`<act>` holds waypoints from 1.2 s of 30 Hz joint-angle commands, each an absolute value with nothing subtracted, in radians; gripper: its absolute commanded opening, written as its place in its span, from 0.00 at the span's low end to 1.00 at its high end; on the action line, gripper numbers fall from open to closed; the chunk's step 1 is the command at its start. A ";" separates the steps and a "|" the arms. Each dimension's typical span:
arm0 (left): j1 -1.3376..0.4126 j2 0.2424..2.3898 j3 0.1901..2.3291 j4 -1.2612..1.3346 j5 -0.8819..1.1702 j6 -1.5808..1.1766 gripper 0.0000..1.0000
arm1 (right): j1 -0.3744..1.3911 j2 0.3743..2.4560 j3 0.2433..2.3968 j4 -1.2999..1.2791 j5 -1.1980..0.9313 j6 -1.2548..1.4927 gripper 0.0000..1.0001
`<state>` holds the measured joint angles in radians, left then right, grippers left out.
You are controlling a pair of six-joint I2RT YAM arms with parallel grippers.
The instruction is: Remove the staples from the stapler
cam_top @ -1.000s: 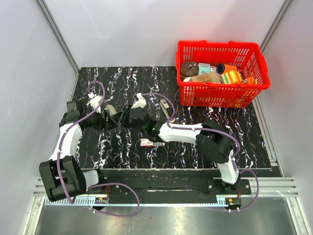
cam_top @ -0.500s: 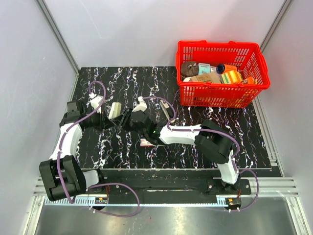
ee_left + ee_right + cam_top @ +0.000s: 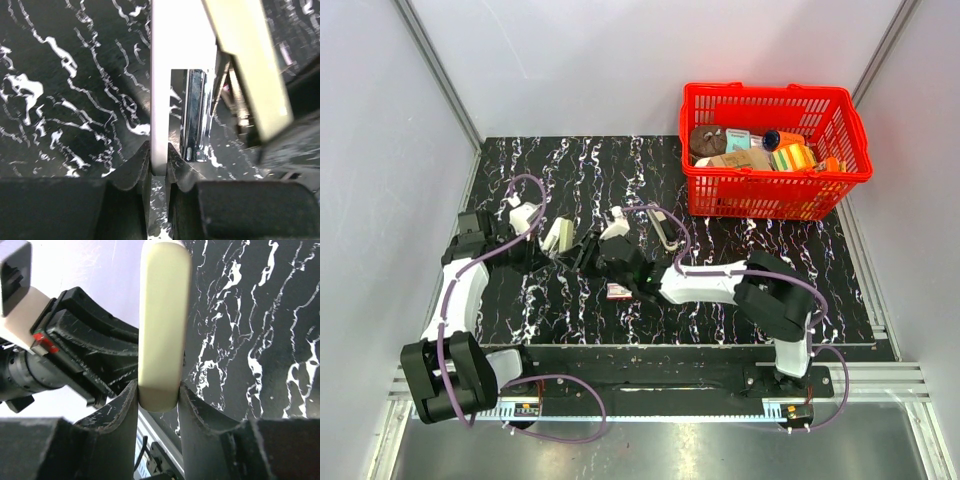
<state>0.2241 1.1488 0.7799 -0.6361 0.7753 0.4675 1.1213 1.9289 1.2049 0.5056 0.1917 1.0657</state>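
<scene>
The stapler (image 3: 558, 237) is held open above the mat between both grippers. My left gripper (image 3: 542, 248) is shut on its flat white base plate (image 3: 165, 75), which is pinched between the fingertips of the left gripper (image 3: 159, 160). The chrome staple rail (image 3: 195, 115) shows through a slot in that plate, with the cream top cover (image 3: 250, 65) to its right. My right gripper (image 3: 582, 250) is shut on the end of that cream cover (image 3: 162, 315), which is clamped between the fingertips of the right gripper (image 3: 157, 395).
A small red-and-white box (image 3: 618, 291) lies on the black marbled mat near the right wrist. A slim dark and silver object (image 3: 667, 232) lies beside the right forearm. A red basket (image 3: 840, 165) full of items stands at the back right.
Both grippers and the stapler have shifted slightly to the right and nearer. The stapler's cream part now shows more plainly between them.
</scene>
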 commanded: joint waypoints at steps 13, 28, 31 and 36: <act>0.216 1.034 0.700 -0.476 0.542 0.719 0.00 | 1.129 1.816 1.109 0.494 0.080 0.901 0.00; 0.006 0.973 0.508 -0.223 0.215 1.018 0.00 | 1.129 1.775 1.043 0.434 0.026 0.712 0.00; 0.006 0.995 0.483 -0.155 0.163 1.054 0.00 | 1.126 1.778 1.042 0.428 0.020 0.710 0.00; -0.037 0.999 0.433 -0.025 0.086 1.092 0.00 | 1.127 1.776 1.040 0.431 0.021 0.710 0.00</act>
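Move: The open stapler is already held by both hands: its middle lies about 3 cm ahead and 3 cm to the right of the left hand, and some 3 cm ahead and 3 cm to the left of the right hand, a little above both. From the right hand the staple box lies roughly 13 cm right, 5 cm back and 15 cm down. On the table at the same depth, a pale tool lies about 20 cm right and 9 cm ahead. The stapler is lowered and spread between the hands, its cream cover still pinched in the right fingers and its white part in the left. The right hand goes down about 6 cm while drawing back and right towards the staple box, swinging counter-clockwise; the left sinks 5 cm, going left and a little forward, and rolls some 45 degrees to point more steeply down. ##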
